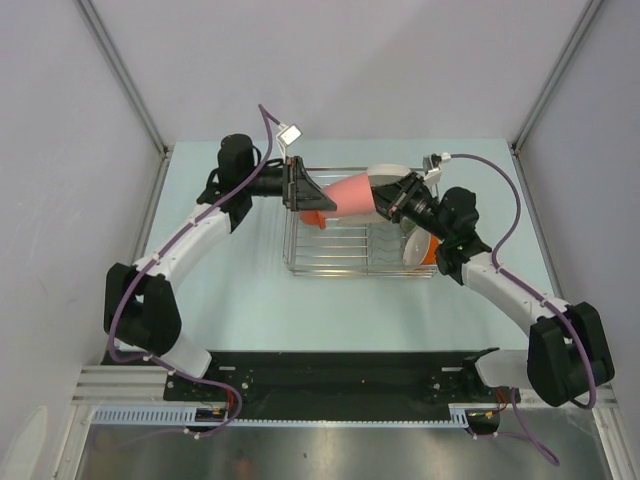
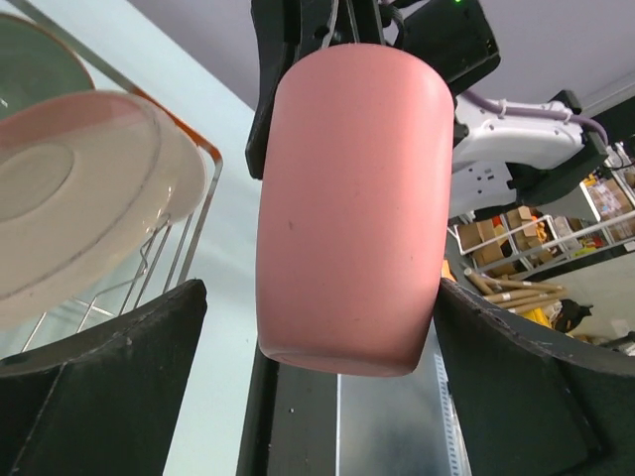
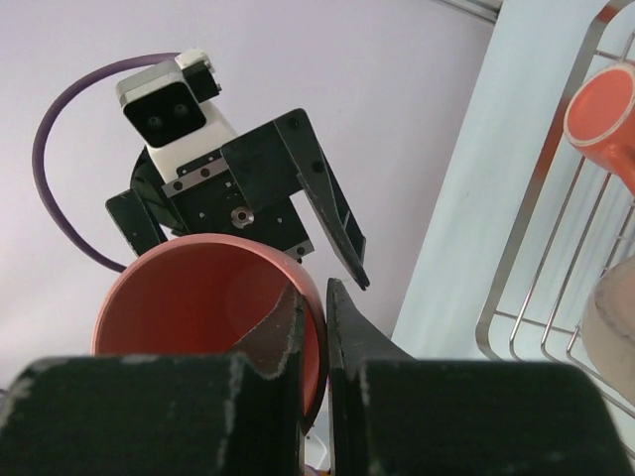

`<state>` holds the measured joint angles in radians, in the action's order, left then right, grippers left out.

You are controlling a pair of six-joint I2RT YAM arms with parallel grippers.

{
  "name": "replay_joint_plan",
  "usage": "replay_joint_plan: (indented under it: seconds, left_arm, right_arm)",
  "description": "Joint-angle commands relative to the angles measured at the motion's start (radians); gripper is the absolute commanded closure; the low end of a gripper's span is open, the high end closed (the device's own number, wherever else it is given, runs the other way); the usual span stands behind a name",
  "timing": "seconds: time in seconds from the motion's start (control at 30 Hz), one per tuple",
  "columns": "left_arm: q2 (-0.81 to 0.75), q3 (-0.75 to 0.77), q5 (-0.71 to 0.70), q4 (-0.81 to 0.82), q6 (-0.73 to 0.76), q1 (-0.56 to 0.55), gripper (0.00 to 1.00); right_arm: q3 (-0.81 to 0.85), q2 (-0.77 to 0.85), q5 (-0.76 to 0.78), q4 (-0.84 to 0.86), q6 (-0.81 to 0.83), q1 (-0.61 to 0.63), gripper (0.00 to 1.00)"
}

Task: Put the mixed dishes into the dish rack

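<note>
The pink tumbler (image 1: 350, 195) hangs on its side above the dish rack (image 1: 340, 268). My right gripper (image 1: 388, 203) is shut on its rim, with one finger inside the mouth and one outside, as the right wrist view shows (image 3: 315, 290). My left gripper (image 1: 312, 195) is open and straddles the tumbler's base (image 2: 352, 208). There is a gap at its left finger (image 2: 119, 377), and its right finger (image 2: 526, 367) is close to the wall. Plates (image 2: 69, 188) stand upright in the rack. An orange cup (image 1: 312, 218) lies in the rack's left part.
A pale green bowl (image 2: 30, 59) sits behind the plates. A white bowl with an orange outside is at the rack's right end. The rack's wire rim (image 3: 516, 248) runs below the tumbler. Grey walls close in the table on three sides.
</note>
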<state>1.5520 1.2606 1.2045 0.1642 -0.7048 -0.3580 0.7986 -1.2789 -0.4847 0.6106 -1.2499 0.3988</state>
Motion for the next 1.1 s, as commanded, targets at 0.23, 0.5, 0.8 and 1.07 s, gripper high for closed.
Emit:
replay_joint_plan:
  seconds: [0.23,0.5,0.8,1.07]
  left_arm:
    - [-0.032,0.051,-0.051,-0.086,0.11,-0.022,0.01]
    - [-0.038,0.056,-0.028,-0.084,0.122,-0.021,0.39]
    - [-0.052,0.185,-0.081,-0.432,0.378,0.047,0.99]
    - [0.025,0.427,-0.46,-1.02,0.793,0.044,1.0]
  right_arm:
    - [0.011,-0.066,0.009,0.182,-0.045,0.052,1.0]
    - [0.011,-0.146,0.021,0.27,-0.056,0.091,1.0]
    - [0.011,0.055,0.055,-0.118,0.21,-0.017,0.37]
    - [0.01,0.3,0.242,-0.561,0.477,-0.106,0.2]
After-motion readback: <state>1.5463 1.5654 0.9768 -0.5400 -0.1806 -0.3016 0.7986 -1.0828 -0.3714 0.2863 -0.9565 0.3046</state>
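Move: Held in mid-air by the right fingers at its rim, the pink cup's middle is about 5 cm to the right of the open left hand and 1 cm ahead; from the right hand it is some 6 cm left, level in reach and 2 cm up. From the left hand, the orange mug in the rack lies about 3 cm ahead, 3 cm left and 18 cm down, the white dish roughly 9 cm ahead, 16 cm right and 13 cm down. The right hand, still pinching the rim, feeds the cup about 3 cm to the left and slightly forward and down, deeper between the nearly still left fingers, which close by about a quarter of their range onto the sides of its bottom end. Only then do the right fingers open and let go, backing off about 9 cm to the right and turning clockwise and down some 20 degrees, while the left hand keeps its grip and carries the cup about 5 cm left and forward, rising slightly as its fingers swing down and forward some 20 degrees. ##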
